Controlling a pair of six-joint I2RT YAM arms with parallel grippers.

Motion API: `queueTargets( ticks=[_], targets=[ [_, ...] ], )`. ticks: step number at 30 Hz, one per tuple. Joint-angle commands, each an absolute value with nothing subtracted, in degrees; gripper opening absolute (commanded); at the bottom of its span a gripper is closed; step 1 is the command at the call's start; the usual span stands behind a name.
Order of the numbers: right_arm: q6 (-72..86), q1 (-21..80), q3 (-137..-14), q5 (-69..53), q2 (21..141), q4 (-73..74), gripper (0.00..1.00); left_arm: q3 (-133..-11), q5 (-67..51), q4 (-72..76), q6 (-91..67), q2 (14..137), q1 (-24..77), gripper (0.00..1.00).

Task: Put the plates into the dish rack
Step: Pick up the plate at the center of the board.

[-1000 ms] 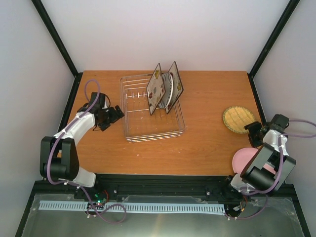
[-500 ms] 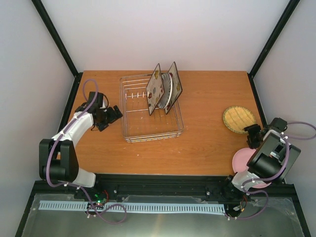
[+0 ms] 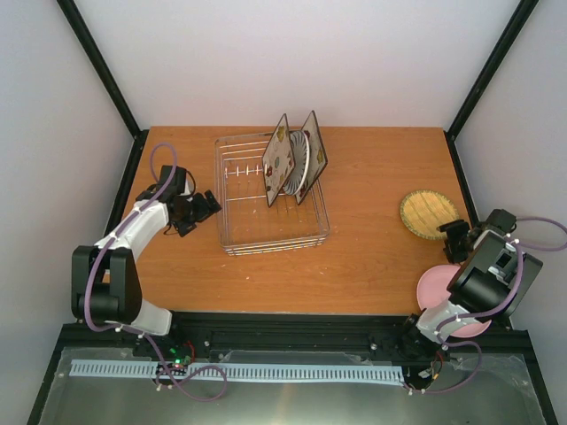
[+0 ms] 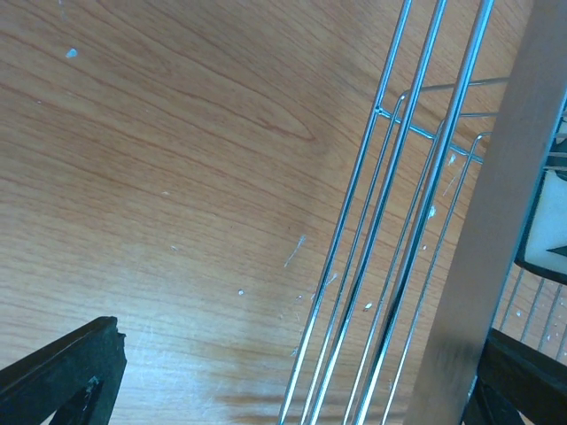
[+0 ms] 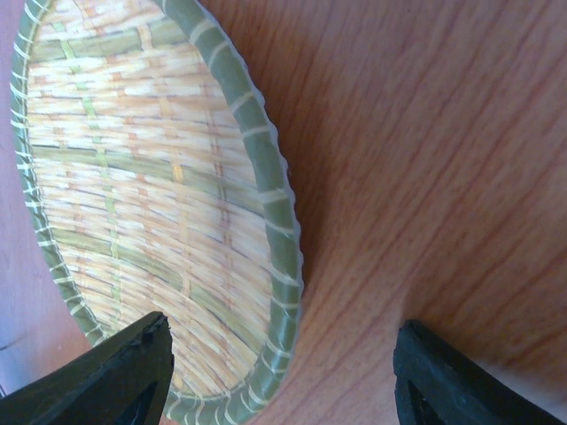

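Note:
The dish rack [image 3: 266, 217] stands left of the table's middle. Two square plates stand upright in it: both floral, with a round striped one [image 3: 308, 152] between them. My left gripper [image 3: 211, 204] is open at the rack's left side, its wires [image 4: 399, 221] running between the fingers [image 4: 62, 376]. The round woven plate [image 3: 428, 214] lies flat at the right. My right gripper [image 3: 453, 234] is open at its near edge, with the plate's green rim [image 5: 266, 177] between the jaws [image 5: 283, 390]. The pink plate [image 3: 436, 285] lies near the front edge, partly hidden under the right arm.
Black frame posts and white walls enclose the wooden table [image 3: 372, 257]. The right arm's elbow [image 3: 485, 282] hangs over the pink plate. A black rail [image 3: 283, 323] runs along the near edge.
The right arm's elbow has shifted a little while its gripper stays at the woven plate's edge. The left arm has hardly moved.

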State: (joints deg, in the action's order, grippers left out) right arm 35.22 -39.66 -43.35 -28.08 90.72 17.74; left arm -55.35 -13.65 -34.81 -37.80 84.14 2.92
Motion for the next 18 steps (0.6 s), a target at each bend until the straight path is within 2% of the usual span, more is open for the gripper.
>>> queueTargets(
  ticks=[1, 4, 9, 13, 18],
  targets=[
    [36.2, -40.1, -44.2, -28.1, 94.1, 17.5, 0.68, -54.5, -8.2, -37.5, -38.0, 82.5, 2.1, 1.0],
    [36.0, -40.0, -44.7, -28.1, 94.7, 17.7, 0.63, -54.7, -8.2, -37.8, -38.0, 82.2, 2.1, 1.0],
    [35.4, -39.6, -44.7, -28.1, 95.4, 17.9, 0.44, -54.2, -8.5, -37.5, -38.2, 81.9, 2.2, 1.0],
    [35.4, -39.1, -44.7, -28.6, 95.9, 17.4, 0.37, -53.7, -8.4, -37.5, -38.1, 81.5, 2.2, 1.0],
    [35.4, -38.7, -45.0, -29.2, 96.9, 17.0, 0.17, -52.8, -8.2, -37.3, -38.1, 80.6, 2.1, 1.0]
  ],
)
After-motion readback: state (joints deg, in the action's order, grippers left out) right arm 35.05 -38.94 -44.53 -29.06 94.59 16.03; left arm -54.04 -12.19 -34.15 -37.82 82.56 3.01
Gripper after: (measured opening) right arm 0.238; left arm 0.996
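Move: The woven tray is the right hand's aim: its middle lies about 6 cm ahead and 5 cm to the left, some 2 cm below the fingers, with its near-right rim just ahead of the open gap. The pink plate is roughly 17 cm back and 2 cm right of this hand; the dish rack stands about 45 cm left and 12 cm ahead. From the left hand the tray is some 59 cm to the right, level fore and aft and about 8 cm lower. Forward and slightly down, the right hand eases only about 1 cm each way, bringing its gap over the tray's near-right rim. It starts sinking as the half-open fingers begin to close, drifts slightly back to the left, and pinches the rim from both sides, fingertips pointing steeply down and forward throughout. ##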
